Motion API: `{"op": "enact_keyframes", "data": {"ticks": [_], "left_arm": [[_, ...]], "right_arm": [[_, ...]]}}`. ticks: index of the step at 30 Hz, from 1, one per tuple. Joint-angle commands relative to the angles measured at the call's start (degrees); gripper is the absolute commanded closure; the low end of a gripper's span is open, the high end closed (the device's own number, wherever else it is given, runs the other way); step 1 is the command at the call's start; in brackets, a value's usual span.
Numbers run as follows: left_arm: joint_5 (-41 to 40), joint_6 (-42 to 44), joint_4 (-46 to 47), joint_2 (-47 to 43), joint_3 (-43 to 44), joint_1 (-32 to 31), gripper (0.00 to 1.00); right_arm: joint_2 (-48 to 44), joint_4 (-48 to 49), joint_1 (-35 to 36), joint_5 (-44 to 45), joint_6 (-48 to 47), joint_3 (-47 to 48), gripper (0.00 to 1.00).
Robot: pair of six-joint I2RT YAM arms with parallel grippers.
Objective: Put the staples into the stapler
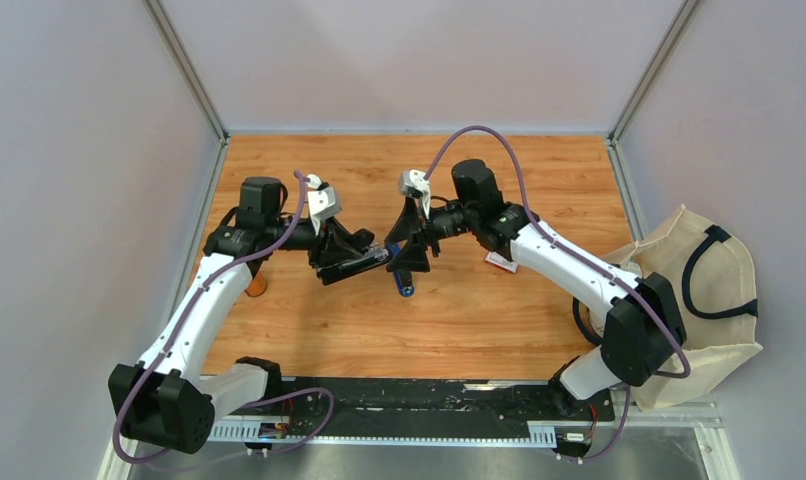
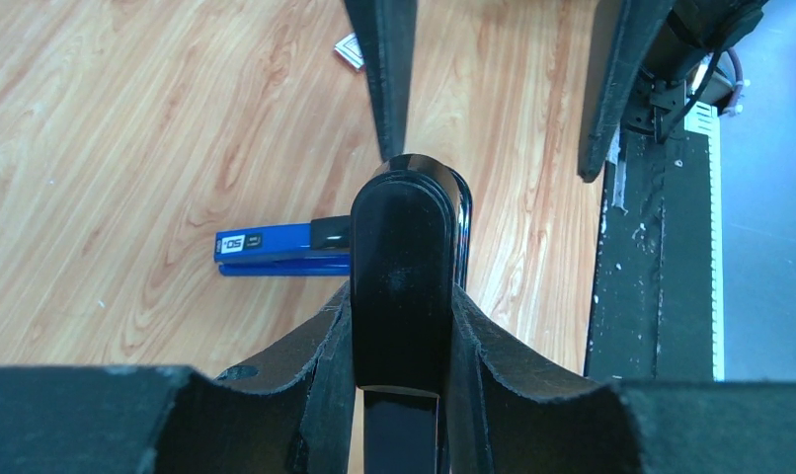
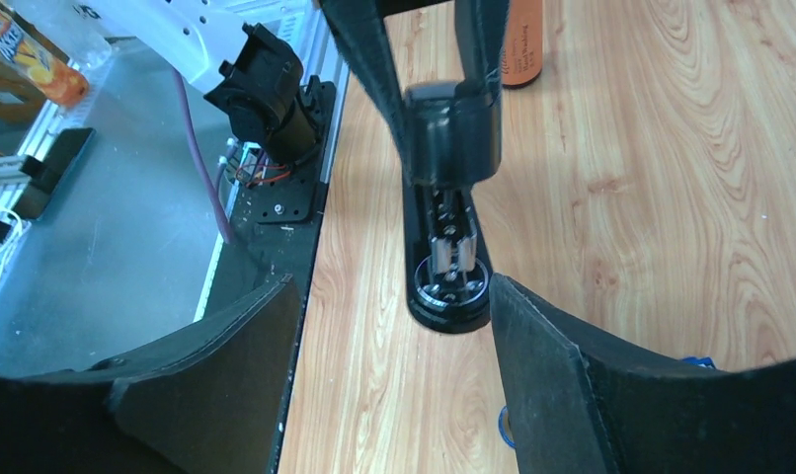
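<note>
My left gripper (image 1: 339, 258) (image 2: 404, 306) is shut on a black stapler (image 1: 367, 262) (image 2: 404, 237), holding it above the table. In the right wrist view the stapler (image 3: 448, 286) points toward the camera with grey metal showing in its open channel; I cannot tell whether that metal is staples. My right gripper (image 1: 411, 250) (image 3: 394, 395) stands open just in front of the stapler's end, holding nothing and touching nothing. The tiny white staple box with a red-pink label (image 1: 500, 262) (image 2: 350, 51) lies on the table under my right arm.
A blue stapler (image 2: 276, 247) (image 1: 406, 285) lies on the wood below the grippers. A brown cylinder (image 1: 256, 285) (image 3: 520, 49) stands by my left arm. A cream tote bag (image 1: 699, 300) sits off the table's right side. The black base rail (image 1: 419, 395) runs along the near edge.
</note>
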Motion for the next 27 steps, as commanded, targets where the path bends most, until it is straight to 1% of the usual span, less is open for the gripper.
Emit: {"op": "enact_keyframes", "data": {"ticks": [1,6,9,13,18,20,22,25,27], "left_arm": [[2.9,3.0,1.2,0.0,0.2,-1.1,1.00],[2.9,1.2,3.3,0.5,-0.5,-1.9,1.00],[2.9,0.5,4.0,0.6,-0.5,-2.1,1.00],[3.6,-0.6,4.8,0.4,-0.8,-2.1,1.00],[4.9,-2.3,6.0,-0.5,-0.5,-2.0,1.00],[5.5,-3.9,7.1,-0.9,-0.3,-1.8,1.00],[6.7,-6.3,9.0,-1.0,0.1,-1.1,1.00],[8.0,-9.7,11.3,-1.0,0.9,0.3,1.00],[8.6,-13.3,14.4,-1.3,1.2,1.6,1.00]], "right_arm": [[2.4,8.9,0.6,-2.7,8.8,0.0,0.26],[4.7,8.1,4.0,1.2,7.4,-0.2,0.26],[6.7,8.2,5.3,3.5,7.3,0.0,0.30],[8.1,8.1,5.4,4.7,6.4,-0.4,0.43],[8.3,8.7,5.4,4.5,5.4,-1.6,0.68],[8.6,9.2,5.4,4.4,5.5,-2.0,0.74],[9.0,9.5,5.4,4.4,5.4,-2.3,0.78],[9.6,9.9,5.4,4.7,5.1,-2.7,0.89],[9.7,10.0,5.4,4.7,5.2,-3.3,0.92]]}}
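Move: The open front of the black stapler, held up in the left hand, lies about 4 cm left of the right hand and 5 cm lower, level in reach. The blue stapler is on the table nearly beneath the right hand, some 17 cm down, 2 cm back and 2 cm to its right; the staples box is about 25 cm to its right and 1 cm back, on the table. From the left hand, the stapler's open front is about 6 cm right and 3 cm down. Right hand dips about 5 cm and goes 4 cm left, closing on the stapler's lower jaw; left keeps hold. ##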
